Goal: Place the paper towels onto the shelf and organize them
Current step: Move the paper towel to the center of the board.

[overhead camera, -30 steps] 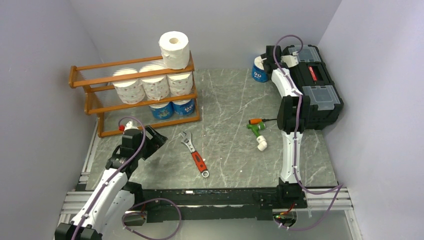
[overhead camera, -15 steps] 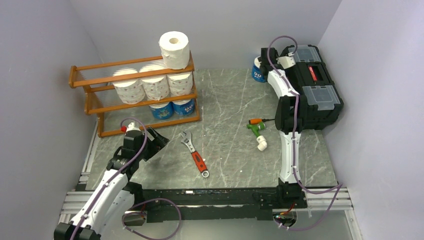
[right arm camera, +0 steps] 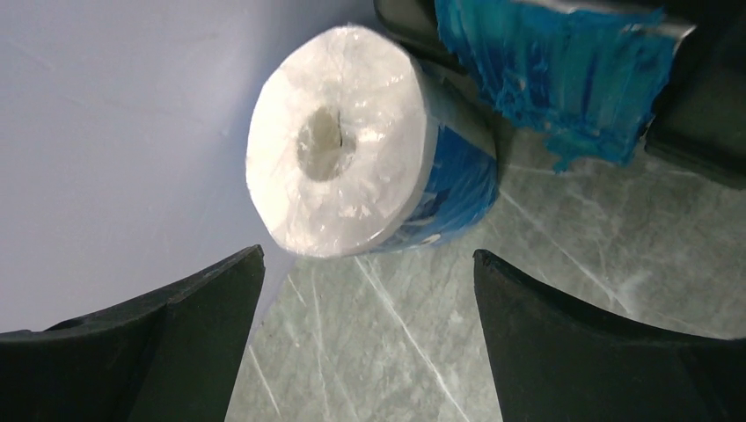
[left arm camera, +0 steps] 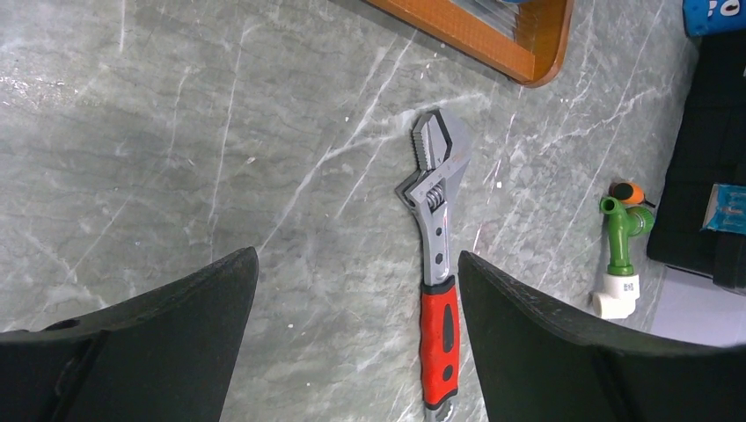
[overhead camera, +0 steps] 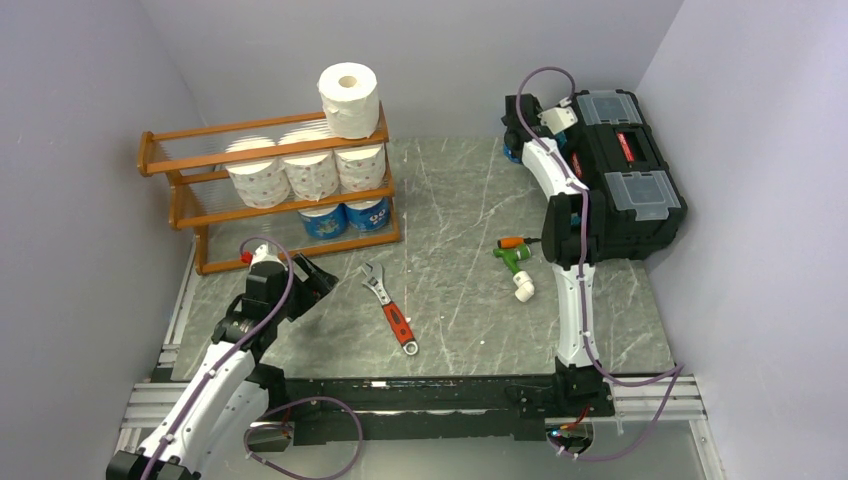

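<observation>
The orange-brown shelf [overhead camera: 190, 215] stands at the back left. On its top tier sits a plain white paper towel roll [overhead camera: 349, 98]. Three printed rolls [overhead camera: 308, 168] fill the middle tier and two blue-wrapped rolls [overhead camera: 345, 217] the bottom one. Another blue-wrapped roll [right arm camera: 369, 176] stands on the table at the back wall, just beyond my right gripper [right arm camera: 368, 255], which is open and apart from it. From above, my right arm covers most of that roll [overhead camera: 509, 153]. My left gripper [left arm camera: 356, 255] hangs open and empty over the table, in front of the shelf's corner [left arm camera: 493, 35].
A red-handled wrench [overhead camera: 390, 308] lies mid-table, beside my left gripper's right finger [left arm camera: 563, 343]. A green tap fitting [overhead camera: 515, 262] lies right of centre. The black toolbox [overhead camera: 625, 175] fills the back right, with a torn blue patch [right arm camera: 563, 79] on it. Walls close in on three sides.
My right arm has swung slightly left over the blue-wrapped roll, now hiding most of it from above, and its jaws have widened a little. The left arm has hardly moved.
</observation>
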Controlling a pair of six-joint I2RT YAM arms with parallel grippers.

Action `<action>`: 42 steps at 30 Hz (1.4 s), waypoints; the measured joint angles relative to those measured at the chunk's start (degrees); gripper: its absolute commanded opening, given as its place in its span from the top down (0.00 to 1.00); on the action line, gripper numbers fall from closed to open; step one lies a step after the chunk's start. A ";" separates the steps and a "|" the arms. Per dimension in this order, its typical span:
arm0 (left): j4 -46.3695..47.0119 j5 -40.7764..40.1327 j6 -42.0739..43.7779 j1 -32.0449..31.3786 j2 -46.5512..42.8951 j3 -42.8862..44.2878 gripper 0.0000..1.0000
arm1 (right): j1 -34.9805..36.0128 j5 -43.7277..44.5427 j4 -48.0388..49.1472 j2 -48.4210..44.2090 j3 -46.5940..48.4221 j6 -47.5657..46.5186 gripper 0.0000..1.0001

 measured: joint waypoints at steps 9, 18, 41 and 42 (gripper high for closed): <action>0.09 -0.37 0.04 -0.17 0.20 0.00 0.10 | -1.75 0.33 -0.87 1.53 1.68 0.28 0.10; 0.31 -0.37 0.04 -0.33 1.79 0.00 0.10 | -2.08 0.11 -0.83 3.69 2.34 0.68 0.16; 1.11 -0.31 0.00 -0.52 1.62 0.00 0.10 | -2.36 -4.48 5.99 1.57 -2.03 -0.46 0.74; 1.14 -0.31 0.00 -0.52 1.46 0.00 0.10 | -2.36 -4.74 6.14 1.11 -2.73 -0.48 0.74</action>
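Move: The right hand, open, has the blue paper towel standing about 5 cm ahead, 4 cm to its right and 7 cm below. The far black toolbox stands some 17 cm to the right of that roll; the near toolbox is about 15 cm back and 26 cm right of the hand. From the idle left hand the roll is roughly 42 cm ahead and 53 cm right. Right hand sidles right and sinks about 2.5 cm, then nudges forward, fingers closing on the wrapped roll's rim. ##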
